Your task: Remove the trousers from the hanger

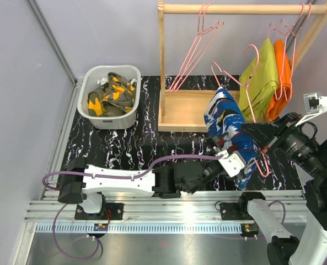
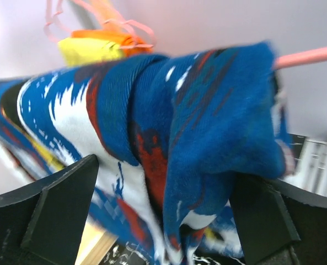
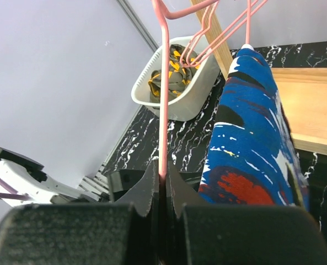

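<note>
Blue trousers (image 1: 225, 118) with white and red print hang draped over a pink hanger (image 1: 246, 88) in front of the wooden rack. My right gripper (image 3: 163, 179) is shut on the hanger's wire, and the same trousers (image 3: 254, 138) hang just beside it. The left gripper (image 2: 163, 212) is open, with its black fingers (image 2: 55, 212) on either side of the trousers' (image 2: 196, 127) lower folds. From above, this left gripper (image 1: 232, 150) sits against the cloth and the right gripper (image 1: 261, 148) beside it. Olive camouflage trousers (image 1: 111, 95) with orange patches lie in a white basket (image 1: 100, 118).
The wooden rack (image 1: 185, 116) stands at the back with bare pink hangers (image 1: 193, 49) on its rail. A lime-green garment (image 1: 262, 77) and an orange one (image 1: 282, 83) hang at its right end. The basket (image 3: 193, 105) also shows beyond the hanger wire. The mat (image 1: 130, 146) is black marbled.
</note>
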Tool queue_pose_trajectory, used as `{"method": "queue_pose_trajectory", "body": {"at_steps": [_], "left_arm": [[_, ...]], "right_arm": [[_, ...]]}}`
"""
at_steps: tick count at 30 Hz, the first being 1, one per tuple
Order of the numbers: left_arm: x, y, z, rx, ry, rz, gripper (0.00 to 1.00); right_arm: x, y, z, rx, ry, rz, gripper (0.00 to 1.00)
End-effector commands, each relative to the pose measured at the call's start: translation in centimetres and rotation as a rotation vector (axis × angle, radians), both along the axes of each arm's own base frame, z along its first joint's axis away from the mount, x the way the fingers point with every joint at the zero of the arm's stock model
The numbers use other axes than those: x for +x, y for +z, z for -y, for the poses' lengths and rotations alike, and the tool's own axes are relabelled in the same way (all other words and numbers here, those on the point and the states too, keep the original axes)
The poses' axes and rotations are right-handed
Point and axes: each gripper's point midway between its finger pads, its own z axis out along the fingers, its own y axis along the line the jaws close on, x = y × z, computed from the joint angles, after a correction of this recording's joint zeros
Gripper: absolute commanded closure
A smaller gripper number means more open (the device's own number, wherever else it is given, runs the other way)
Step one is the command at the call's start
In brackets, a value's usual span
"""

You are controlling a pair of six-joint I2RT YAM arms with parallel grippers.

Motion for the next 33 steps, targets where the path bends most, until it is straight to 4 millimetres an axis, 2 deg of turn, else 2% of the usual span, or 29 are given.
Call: {"method": "queue_pose_trajectory", "body": {"at_steps": [1,5,6,9,10,12,13,15,16,17,19,22,23,24,26,27,29,30,32,33], "left_arm": [[2.7,3.3,-2.1,-0.149,0.188,-0.011,0.06],[3.6,3.9,-3.2,-0.200,0.269,-0.011,0.06],[3.8,3.7,-3.2,-0.201,0.281,-0.013,0.03],[3.5,4.5,-3.0,-0.225,0.257,-0.009,0.05],[3.4,4.6,-2.8,-0.230,0.248,-0.007,0.20],[3.3,4.9,-2.6,-0.243,0.241,-0.011,0.36],[3.3,5.2,-2.4,-0.250,0.237,-0.013,0.50],[3.3,5.5,-2.5,-0.252,0.243,-0.010,0.66],[3.4,5.8,-2.6,-0.252,0.251,-0.006,0.87],[3.4,6.4,-3.0,-0.255,0.257,-0.007,0.99],[3.6,7.0,-3.9,-0.263,0.283,-0.018,1.00],[3.9,8.8,-6.5,-0.300,0.332,-0.044,1.00],[4.0,10.1,-7.9,-0.333,0.343,-0.054,1.00],[4.1,10.4,-8.9,-0.347,0.367,-0.067,1.00],[4.2,11.4,-10.4,-0.373,0.388,-0.084,1.00],[4.3,12.3,-12.1,-0.406,0.407,-0.099,1.00],[4.3,13.4,-13.5,-0.444,0.407,-0.115,1.00],[4.2,14.2,-14.6,-0.473,0.410,-0.127,1.00],[4.0,14.9,-15.6,-0.499,0.402,-0.136,1.00],[4.0,15.3,-16.0,-0.510,0.399,-0.137,1.00]], "right_arm": [[-2.3,5.6,-1.1,0.038,0.076,0.248,1.00],[-3.1,5.9,-1.4,0.052,0.103,0.260,1.00],[-3.2,6.0,-1.5,0.058,0.109,0.256,1.00],[-3.7,6.0,-1.8,0.068,0.131,0.260,1.00],[-3.7,6.1,-1.8,0.070,0.134,0.261,1.00],[-3.7,5.8,-1.8,0.067,0.128,0.259,1.00],[-3.6,5.6,-1.7,0.065,0.123,0.251,1.00],[-3.5,5.2,-1.6,0.057,0.118,0.248,1.00],[-3.3,5.0,-1.5,0.054,0.110,0.245,1.00],[-3.2,4.8,-1.4,0.049,0.100,0.239,1.00],[-1.9,3.5,-0.6,0.024,0.044,0.208,1.00],[-0.1,1.4,0.3,0.000,-0.019,0.163,1.00],[0.4,0.8,0.4,-0.002,-0.031,0.153,1.00],[1.1,-0.4,0.7,-0.001,-0.048,0.124,1.00],[1.8,-1.3,0.9,-0.003,-0.066,0.107,1.00],[2.4,-2.4,1.2,-0.005,-0.084,0.079,1.00],[3.0,-3.1,1.2,-0.002,-0.088,0.066,1.00],[3.2,-4.1,1.1,0.009,-0.082,0.037,1.00],[3.5,-4.8,0.8,0.018,-0.070,0.028,1.00],[3.7,-5.9,0.6,0.027,-0.056,-0.001,1.00]]}}
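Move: The blue trousers are already between the left hand's open fingers, their middle about 4 cm ahead of it, neither left nor right, and 2 cm below. The green trousers hang some 23 cm ahead and 17 cm right, roughly level in height. From the right hand, which already holds the hanger, the blue trousers lie about 7 cm left, level fore and aft, and 6 cm below. Left hand pinches the trousers, pulling 8 cm left and up; right lowers the held hanger about 8 cm. ##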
